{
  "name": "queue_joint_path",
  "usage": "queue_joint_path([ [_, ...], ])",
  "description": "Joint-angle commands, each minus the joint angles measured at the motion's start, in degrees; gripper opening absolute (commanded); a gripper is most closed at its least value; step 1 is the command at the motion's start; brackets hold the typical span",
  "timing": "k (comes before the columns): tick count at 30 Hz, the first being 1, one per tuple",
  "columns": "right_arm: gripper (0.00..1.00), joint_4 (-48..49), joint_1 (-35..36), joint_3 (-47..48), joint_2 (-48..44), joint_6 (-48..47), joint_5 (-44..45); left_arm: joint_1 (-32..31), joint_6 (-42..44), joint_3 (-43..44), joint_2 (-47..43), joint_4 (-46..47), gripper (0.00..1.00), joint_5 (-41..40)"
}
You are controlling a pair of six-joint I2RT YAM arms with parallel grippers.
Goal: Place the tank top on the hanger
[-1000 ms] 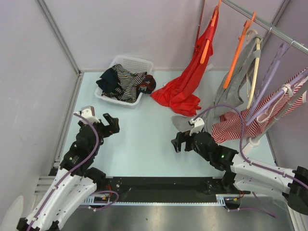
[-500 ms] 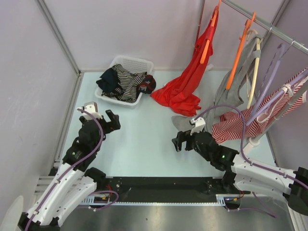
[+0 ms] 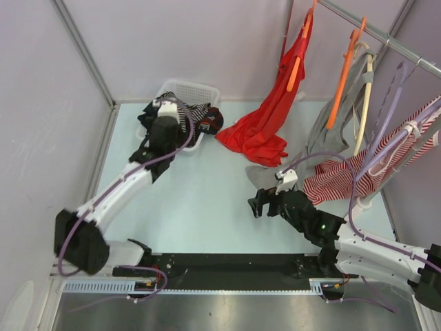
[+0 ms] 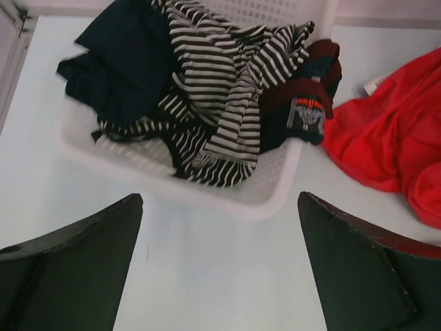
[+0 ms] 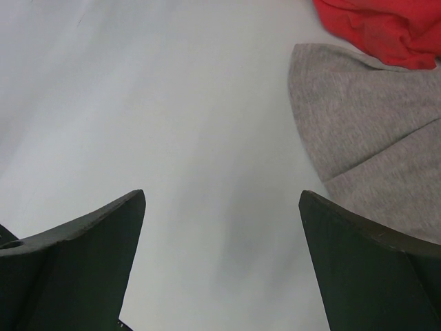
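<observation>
The black-and-white striped tank top [image 4: 220, 89] lies crumpled in a white basket [image 4: 275, 200] at the back left of the table, also seen from above as the tank top [image 3: 187, 114]. My left gripper [image 4: 220, 198] hovers open just in front of the basket's near rim, with nothing between its fingers. The bare orange hanger [image 3: 342, 72] hangs on the rail at the back right. My right gripper [image 3: 258, 202] stands open and empty over the table, right of centre, beside a grey garment [image 5: 365, 138].
In the basket also lie a dark navy garment [image 4: 124, 62] and a maroon one [image 4: 303, 103]. A red garment [image 3: 265, 127] drapes from another orange hanger onto the table. Lilac hangers [image 3: 386, 117] and a red-and-white striped garment [image 3: 344, 179] crowd the right side.
My left arm has swung forward from the near left to the basket, its gripper still open. The right arm has barely moved.
</observation>
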Motion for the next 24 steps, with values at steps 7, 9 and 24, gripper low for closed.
queue_joint_path([
  [7, 1.00, -1.4, -0.3, -1.2, -3.5, 1.9, 2.1, 7.2, 5.3, 20.4, 28.5, -1.6, 0.95, 7.9],
  [9, 1.00, -1.4, -0.3, -1.9, -4.4, 1.9, 2.0, 7.8, 5.3, 22.3, 32.8, -1.7, 0.95, 8.9],
  [24, 1.00, -3.4, -0.5, -1.9, -6.4, 2.1, 2.0, 9.3, 3.2, 28.3, 20.0, 2.3, 0.01, 10.2],
])
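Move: The striped tank top lies in the white basket about 14 cm ahead of the left gripper, some 2 cm to its right and 13 cm below. The dark blue cloth is about 15 cm ahead and 8 cm to the left of this gripper, the maroon-and-navy cloth 14 cm ahead and 10 cm to the right, both at much the same depth. From the right gripper, the tank top lies roughly 28 cm forward, 24 cm left and 6 cm lower. Bring the left gripper forward about 12 cm, then steeply down some 14 cm into the basket, tipping the fingers down about 20 degrees. Shut the wide-open fingers on the near end of the striped tank top, between the dark blue and maroon-and-navy cloths, and start back up by about 5 cm, keeping the pinch. ##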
